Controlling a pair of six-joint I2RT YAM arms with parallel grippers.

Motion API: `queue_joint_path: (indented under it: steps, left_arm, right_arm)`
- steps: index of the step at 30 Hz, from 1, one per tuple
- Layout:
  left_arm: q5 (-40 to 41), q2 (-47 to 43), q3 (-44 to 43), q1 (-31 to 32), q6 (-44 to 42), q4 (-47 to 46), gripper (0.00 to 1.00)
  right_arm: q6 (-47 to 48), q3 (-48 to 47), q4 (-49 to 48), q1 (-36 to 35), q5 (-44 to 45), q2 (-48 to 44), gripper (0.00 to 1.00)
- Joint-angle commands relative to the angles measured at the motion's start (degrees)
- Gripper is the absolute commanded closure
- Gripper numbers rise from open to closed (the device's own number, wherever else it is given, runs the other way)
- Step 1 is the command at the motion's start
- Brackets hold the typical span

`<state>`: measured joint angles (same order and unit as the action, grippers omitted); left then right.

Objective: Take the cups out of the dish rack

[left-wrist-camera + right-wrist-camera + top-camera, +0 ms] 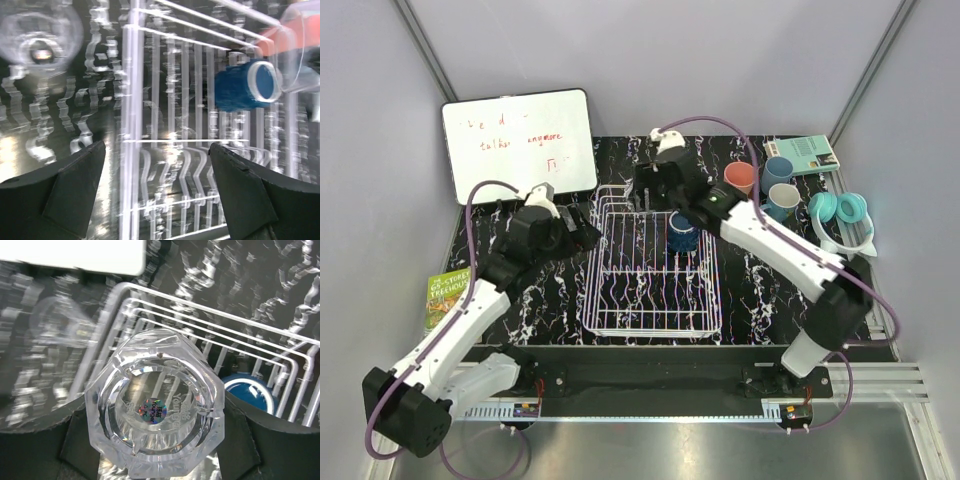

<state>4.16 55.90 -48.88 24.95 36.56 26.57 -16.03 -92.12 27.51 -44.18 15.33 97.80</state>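
The white wire dish rack [650, 300] lies in the middle of the table. A dark navy mug [682, 235] [250, 395] [245, 85] sits in its far part. Over the middle of the rack's far edge my right gripper [650, 195] [152, 405] stands open, its fingers on either side of an upturned clear glass [155, 410] [300, 45]. My left gripper [582, 228] [157, 150] is open and empty over the rack's left rim. Another clear glass [40, 40] [57, 320] stands on the table left of the rack. A salmon-pink tumbler [740, 177] and two light blue mugs [778, 170] [783, 200] stand at the right.
A whiteboard [520, 140] leans at the back left. Teal headphones [840, 210] lie at the right edge, a teal booklet [813, 153] behind the mugs. A green book [445, 297] lies at the left edge. Grey walls close in the table.
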Motion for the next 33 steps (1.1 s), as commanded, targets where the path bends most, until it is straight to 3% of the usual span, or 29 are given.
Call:
queue_joint_path:
  steps: [1,4,10,19,23,33]
  left_arm:
    - [-10.9,-4.6,5.5,0.3,5.4,-19.4,0.11]
    - [-15.7,-8.0,11.5,0.2,9.4,-28.3,0.10]
    - [-17.8,-15.8,25.8,0.2,17.6,-58.0,0.10]
    - [-20.2,-12.0,32.2,0.2,24.3,-74.6,0.15]
    - [-21.3,-8.9,30.0,0.3,24.9,-76.5,0.16]
    - [-24.0,-1.5,21.8,1.1,25.9,-77.1,0.15]
  right_arm:
    - [-6.0,9.5,-12.2,1.3,-12.1,-10.7,1.00]
    - [-11.2,20.3,-25.0,2.7,-18.8,-18.0,1.00]
    - [-26.6,38.0,-51.7,8.5,-33.5,-26.9,1.00]
    - [-44.2,51.0,-76.3,12.0,-42.6,-26.1,1.00]
    - [-46.0,52.7,-79.7,12.0,-44.0,-24.6,1.00]
    - [-44.3,54.1,-77.2,11.9,-44.3,-25.2,1.00]
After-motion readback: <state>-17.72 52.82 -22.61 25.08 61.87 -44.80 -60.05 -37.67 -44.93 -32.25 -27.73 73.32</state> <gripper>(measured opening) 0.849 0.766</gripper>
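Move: The right hand holds the clear glass cup above the rack; the open left gripper it is bound for is about 15 cm to its left, 8 back and 5 lower. The blue mug sits some 9 cm to the right hand's right, level fore-and-aft, 18 below. From the left hand, the held glass lies about 8 cm ahead, 15 right, 5 up; the other glass is 13 ahead, 5 left, 15 below, and the blue mug 8 ahead, 24 right, 13 below. Keeping its grip on the clear glass, the right hand draws back about 10 cm and rises some 4, rolling its left side up by about 60 degrees to offer the glass to the other gripper. The left hand, still open and touching nothing, climbs about 9 cm and goes 7 right towards the glass, rolling the opposite way by some 45 degrees. ##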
